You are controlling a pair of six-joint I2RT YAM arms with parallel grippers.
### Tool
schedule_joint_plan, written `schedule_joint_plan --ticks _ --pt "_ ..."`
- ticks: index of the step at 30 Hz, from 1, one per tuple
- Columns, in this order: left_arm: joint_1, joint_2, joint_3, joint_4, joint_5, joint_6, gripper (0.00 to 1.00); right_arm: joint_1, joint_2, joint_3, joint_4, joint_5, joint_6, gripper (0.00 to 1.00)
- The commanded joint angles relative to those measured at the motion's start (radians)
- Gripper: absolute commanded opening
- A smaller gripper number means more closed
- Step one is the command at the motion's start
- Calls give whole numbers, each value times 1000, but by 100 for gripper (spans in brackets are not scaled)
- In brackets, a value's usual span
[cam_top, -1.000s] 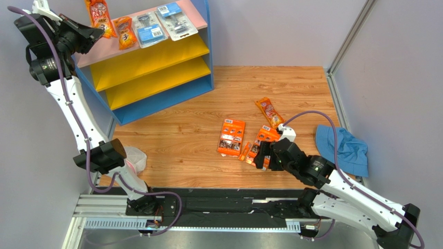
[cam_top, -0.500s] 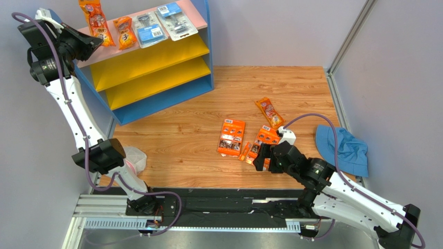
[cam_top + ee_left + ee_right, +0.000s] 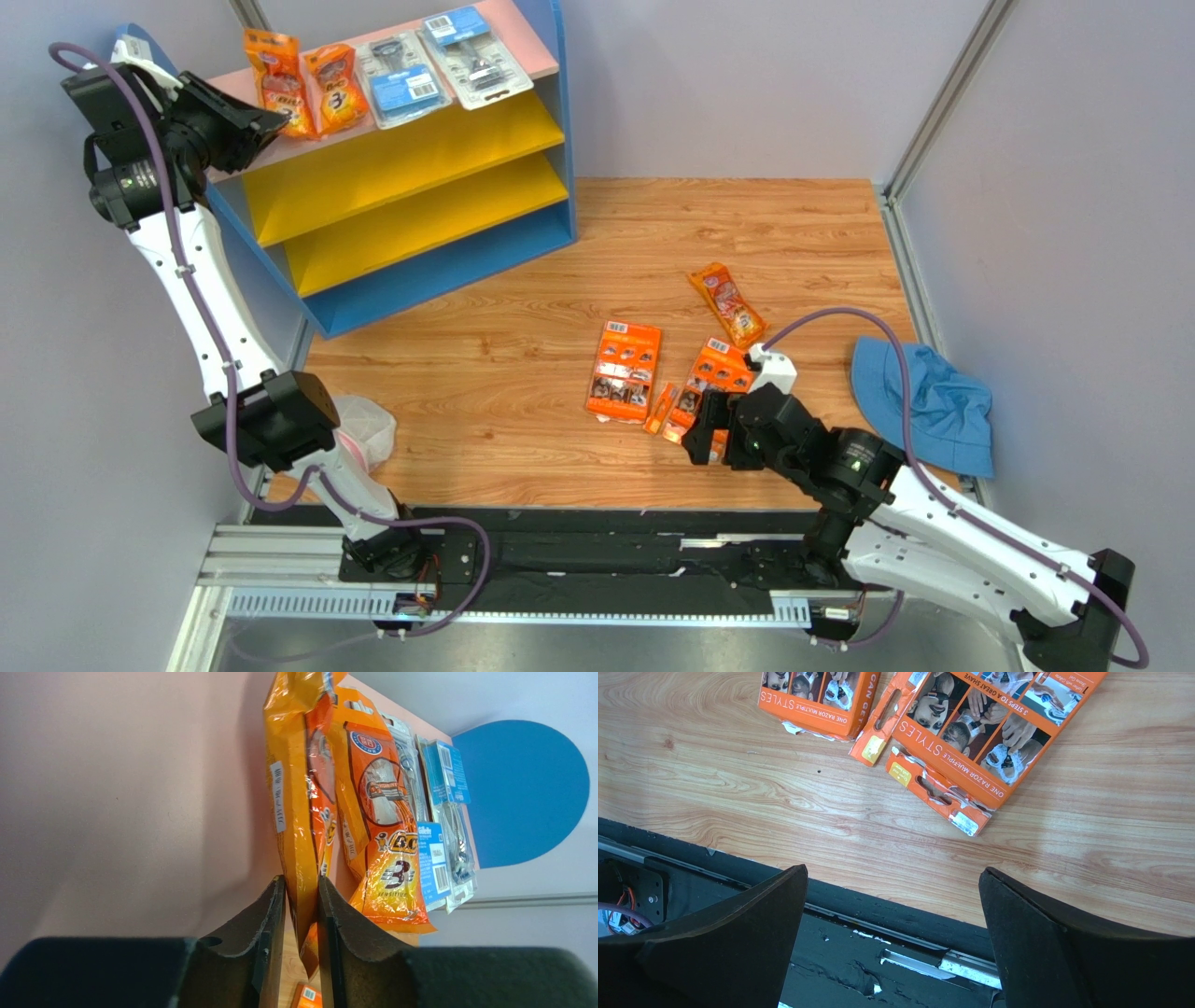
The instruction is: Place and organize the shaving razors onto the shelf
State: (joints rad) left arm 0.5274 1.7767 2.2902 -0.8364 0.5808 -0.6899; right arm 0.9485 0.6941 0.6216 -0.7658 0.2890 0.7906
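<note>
My left gripper (image 3: pixel 247 121) is opening to let go of a small orange razor bag (image 3: pixel 271 79) at the left end of the shelf's pink top board (image 3: pixel 337 133). In the left wrist view the bag (image 3: pixel 295 812) stands on edge between my fingers (image 3: pixel 300 896), beside another orange bag (image 3: pixel 389 854). Two blister packs (image 3: pixel 403 80) (image 3: pixel 477 49) lie further right on the board. My right gripper (image 3: pixel 713 423) is open and empty above the floor's near edge (image 3: pixel 892 873). Two orange cards (image 3: pixel 626 370) (image 3: pixel 990 735) and an orange bag (image 3: pixel 727 304) lie on the floor.
The shelf (image 3: pixel 449 266) stands at the back left; its two yellow boards (image 3: pixel 421 147) hold nothing. A blue cloth (image 3: pixel 929 399) lies at the right by the wall. A whitish bag (image 3: pixel 365 427) lies by the left arm. The black base rail (image 3: pixel 892 945) runs under my right gripper.
My left gripper has brought the orange bag down and right onto the pink top board next to the other bag. My right gripper has drawn back slightly toward the near edge, still open.
</note>
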Motion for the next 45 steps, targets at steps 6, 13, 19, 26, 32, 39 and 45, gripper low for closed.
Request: schedule_joint_plan --ticks 6,13,19,26,32,39,45 --pt "6 -7 -14 40 73 0 39 15 8 1 46 12 25 96" --pt "8 -3 -23 45 87 -3 44 24 15 6 48 13 29 96" --pt "6 -43 -55 36 21 -8 53 29 15 10 48 16 29 97" --pt "6 -74 -57 26 -10 -3 64 38 13 10 49 19 33 98" --pt "6 -118 -58 -9 -99 32 70 41 8 15 45 24 33 98" --pt "6 -177 -103 -15 -168 66 81 42 8 29 34 26 30 100" --pt "-1 -235 -156 13 -133 61 84 42 10 56 13 48 22 100"
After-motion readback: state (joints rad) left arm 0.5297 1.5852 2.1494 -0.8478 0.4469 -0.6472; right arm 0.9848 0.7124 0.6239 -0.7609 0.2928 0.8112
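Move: The left fingers still have the near end of the upright-edged orange razor pouch between them; its middle lies about 6 cm ahead, roughly straight on, 1 cm lower. The second orange pouch is some 5 cm ahead and 7 cm right, 3 cm lower, and the nearer blue razor pack 7 cm ahead and 14 cm right, also 3 cm lower. From the right hand the first pouch is about 37 cm ahead, 55 cm left and 32 cm higher. Let go of the orange pouch on the pink shelf top: open the left fingers wide from their narrow gap, easing the hand barely 1.5 cm right as they spread. Then draw the left gripper about 4 cm straight back off the pouch's near end, rising a little and turning some 10 degrees counter-clockwise, still opening as it clears the shelf's front edge. ##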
